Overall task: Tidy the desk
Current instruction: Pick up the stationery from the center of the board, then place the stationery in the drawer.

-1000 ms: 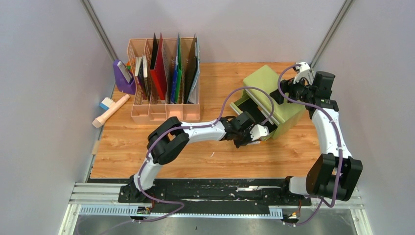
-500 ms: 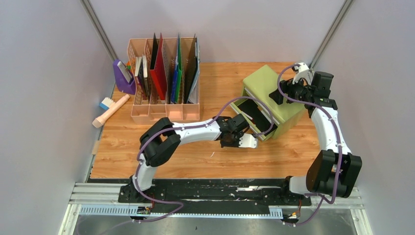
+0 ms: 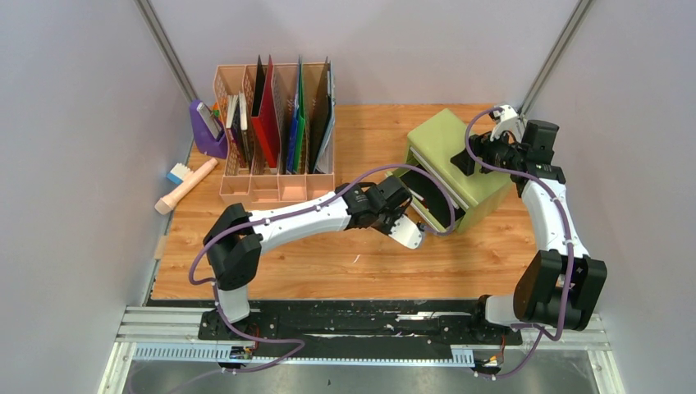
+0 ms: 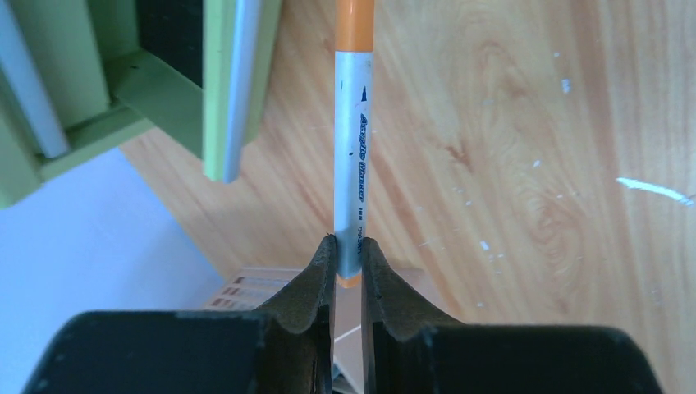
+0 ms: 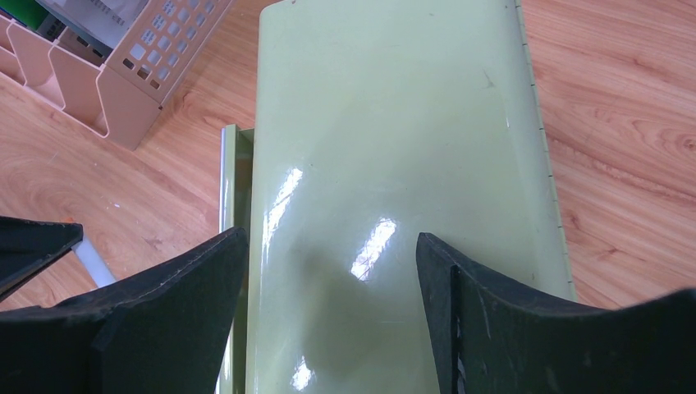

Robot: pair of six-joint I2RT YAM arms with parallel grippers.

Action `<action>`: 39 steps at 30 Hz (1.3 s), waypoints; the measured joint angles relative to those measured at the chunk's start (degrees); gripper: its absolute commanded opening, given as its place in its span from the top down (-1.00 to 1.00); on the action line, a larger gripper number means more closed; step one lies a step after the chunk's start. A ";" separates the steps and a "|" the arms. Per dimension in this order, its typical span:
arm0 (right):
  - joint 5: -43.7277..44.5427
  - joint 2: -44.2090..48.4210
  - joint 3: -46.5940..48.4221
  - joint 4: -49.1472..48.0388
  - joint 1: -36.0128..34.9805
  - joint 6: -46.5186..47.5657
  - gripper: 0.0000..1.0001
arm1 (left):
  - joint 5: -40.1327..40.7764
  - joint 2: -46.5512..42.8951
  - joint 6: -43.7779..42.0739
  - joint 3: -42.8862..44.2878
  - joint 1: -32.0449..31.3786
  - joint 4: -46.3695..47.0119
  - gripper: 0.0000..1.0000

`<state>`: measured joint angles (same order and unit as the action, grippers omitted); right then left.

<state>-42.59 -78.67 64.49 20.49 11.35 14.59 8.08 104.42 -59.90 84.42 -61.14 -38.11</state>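
My left gripper (image 4: 349, 250) is shut on the end of a grey marker (image 4: 354, 148) with an orange cap, which points away from the fingers above the desk (image 4: 533, 164). In the top view the left gripper (image 3: 408, 234) hangs just in front of the open drawer (image 3: 427, 197) of the green cabinet (image 3: 447, 148). The drawer's pale front edge (image 4: 226, 82) shows left of the marker. My right gripper (image 5: 332, 246) stands open over the cabinet's glossy top (image 5: 394, 123), with nothing between its fingers.
A pink file organizer (image 3: 275, 189) with books and folders stands at the back left. Beside it are a purple holder (image 3: 205, 127) and a brush (image 3: 185, 185) near the desk's left edge. A black rail (image 3: 353, 316) runs along the front.
The left jaws closed onto the marker. The left arm swung its elbow left and drew the gripper slightly back from the drawer. The right arm stayed put.
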 measured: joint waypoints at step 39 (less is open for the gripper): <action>0.00 0.00 0.00 0.00 0.00 0.02 -0.54 | -1.40 19.98 -22.95 20.35 3.98 19.45 -0.38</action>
<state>-42.59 -78.67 64.49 20.49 11.35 14.61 6.68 124.40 -82.85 104.77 -57.17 -18.65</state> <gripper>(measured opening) 0.769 0.682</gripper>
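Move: The open drawer, where the orange-capped marker already held in the left fingers is being taken, lies about 11 cm to the left hand's right, 8 cm ahead and 7 cm lower. The green cabinet's middle is some 20 cm to that hand's right and 13 cm ahead, 3 cm down; a small white mark lies on the table about 9 cm back, 6 cm left and 11 cm below. From the right hand, the drawer is some 11 cm left, 5 cm back and 16 cm down. The orange-capped marker is carried in the left fingers about 16 cm to the right and forward into the open drawer. The left hand first climbs some 6 cm, then dips about 5 cm as the fingers tilt up roughly 20 degrees, turning a little clockwise. Above the drawer the fingers spread wide and let go of the marker while the hand eases forward and slightly up. ##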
